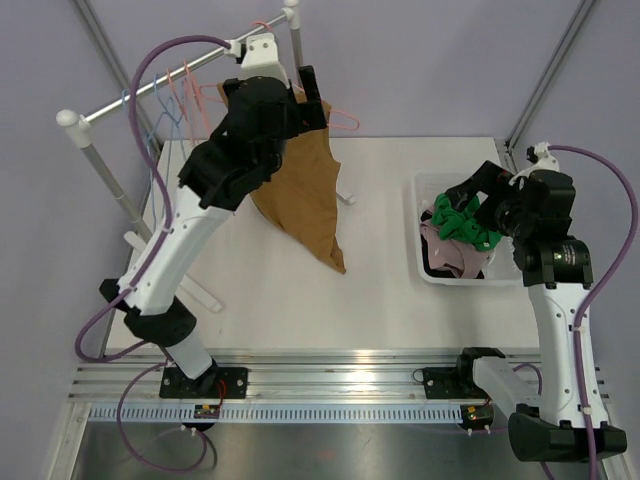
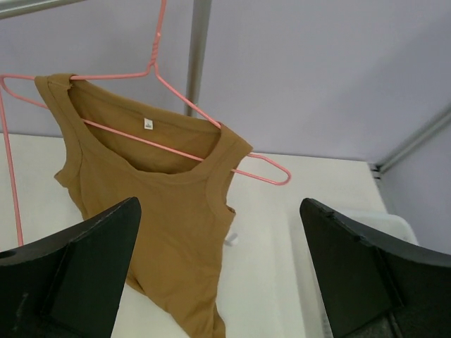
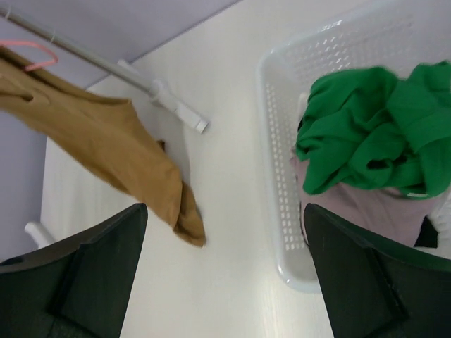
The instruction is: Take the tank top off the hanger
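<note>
A brown tank top (image 1: 310,200) hangs on a pink wire hanger (image 1: 345,120) at the right end of the clothes rail, its lower tip trailing onto the white table. In the left wrist view the tank top (image 2: 155,204) sits on the hanger (image 2: 211,120) with both shoulders over the wire. My left gripper (image 1: 312,95) is open and empty, up by the hanger's top; its jaws (image 2: 219,211) stand wide apart. My right gripper (image 1: 468,198) is open and empty over the basket's left edge (image 3: 224,208). The tank top also shows in the right wrist view (image 3: 106,134).
A white basket (image 1: 420,235) at the right holds a green garment (image 1: 465,225) and a mauve one (image 1: 450,258). The rail (image 1: 150,97) carries several empty hangers (image 1: 170,95). The rack's post (image 1: 295,30) and its foot (image 1: 347,198) stand by the tank top.
</note>
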Robot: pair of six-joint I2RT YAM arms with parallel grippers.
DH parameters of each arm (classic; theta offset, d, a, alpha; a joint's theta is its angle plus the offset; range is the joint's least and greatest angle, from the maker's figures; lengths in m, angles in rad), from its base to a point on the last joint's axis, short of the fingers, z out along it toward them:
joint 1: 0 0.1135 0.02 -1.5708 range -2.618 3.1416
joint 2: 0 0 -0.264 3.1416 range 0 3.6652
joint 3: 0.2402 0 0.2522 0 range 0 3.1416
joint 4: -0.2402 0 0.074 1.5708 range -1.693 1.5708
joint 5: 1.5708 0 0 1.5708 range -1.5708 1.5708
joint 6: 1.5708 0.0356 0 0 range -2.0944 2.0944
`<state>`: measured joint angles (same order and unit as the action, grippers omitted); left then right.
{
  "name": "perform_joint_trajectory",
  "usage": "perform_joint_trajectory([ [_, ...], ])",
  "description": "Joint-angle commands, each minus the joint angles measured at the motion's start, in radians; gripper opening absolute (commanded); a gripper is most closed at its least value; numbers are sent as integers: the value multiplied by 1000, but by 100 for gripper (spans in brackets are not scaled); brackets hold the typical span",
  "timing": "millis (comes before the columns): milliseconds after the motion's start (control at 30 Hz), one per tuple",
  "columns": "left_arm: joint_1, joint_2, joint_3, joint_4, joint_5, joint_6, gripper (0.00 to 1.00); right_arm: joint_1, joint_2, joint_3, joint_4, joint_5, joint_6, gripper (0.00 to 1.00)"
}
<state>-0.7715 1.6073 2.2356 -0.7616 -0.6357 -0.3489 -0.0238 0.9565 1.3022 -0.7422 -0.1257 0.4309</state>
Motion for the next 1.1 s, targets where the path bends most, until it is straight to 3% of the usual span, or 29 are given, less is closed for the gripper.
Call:
perform_joint_trajectory([
  [0,-3,86,129,94,-172,57,99,-2,-30,-53,49,-181,40,99],
  [167,18,230,173,205,-254,105,99,-2,-108,-107,69,-288,66,100],
  [333,121,284,179,212,-128,-21,94,-2,-168,-141,64,-334,68,100],
  [800,233,445,212,386,-30,-75,81,-1,-163,-173,106,-388,65,99],
  [933,245,477,236,413,-36,-64,74,-1,-165,-185,118,-422,71,99],
  [1000,250,483,234,415,-39,-65,60,-1,-174,-192,116,-422,66,100],
  [1067,253,483,228,421,-35,-64,58,-1,-182,-198,118,-417,63,99],
])
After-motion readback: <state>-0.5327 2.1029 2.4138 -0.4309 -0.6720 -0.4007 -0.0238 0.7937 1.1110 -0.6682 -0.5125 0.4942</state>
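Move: The brown tank top hangs ahead of the left hand: its middle is about 22 cm forward, 4 cm left and 24 cm lower, while its hanger is equally far out and left, only some 8 cm below the hand. Empty pink hangers hang roughly 13 cm ahead, 20 cm left and 8 cm down. The rack's far post stands about 10 cm beyond the tank top. From the right hand the tank top's middle lies some 22 cm ahead, 38 cm left and 10 cm lower. Forward and steadily sinking, the left hand reaches some 20 cm out and 9 cm down to the tank top's right shoulder on its hanger, turning about 15 degrees counter-clockwise while its wide-open fingers close to just over half. The empty right hand, above the basket, drifts about 6 cm left and 5 cm back, swinging counter-clockwise with fingers still wide open. ##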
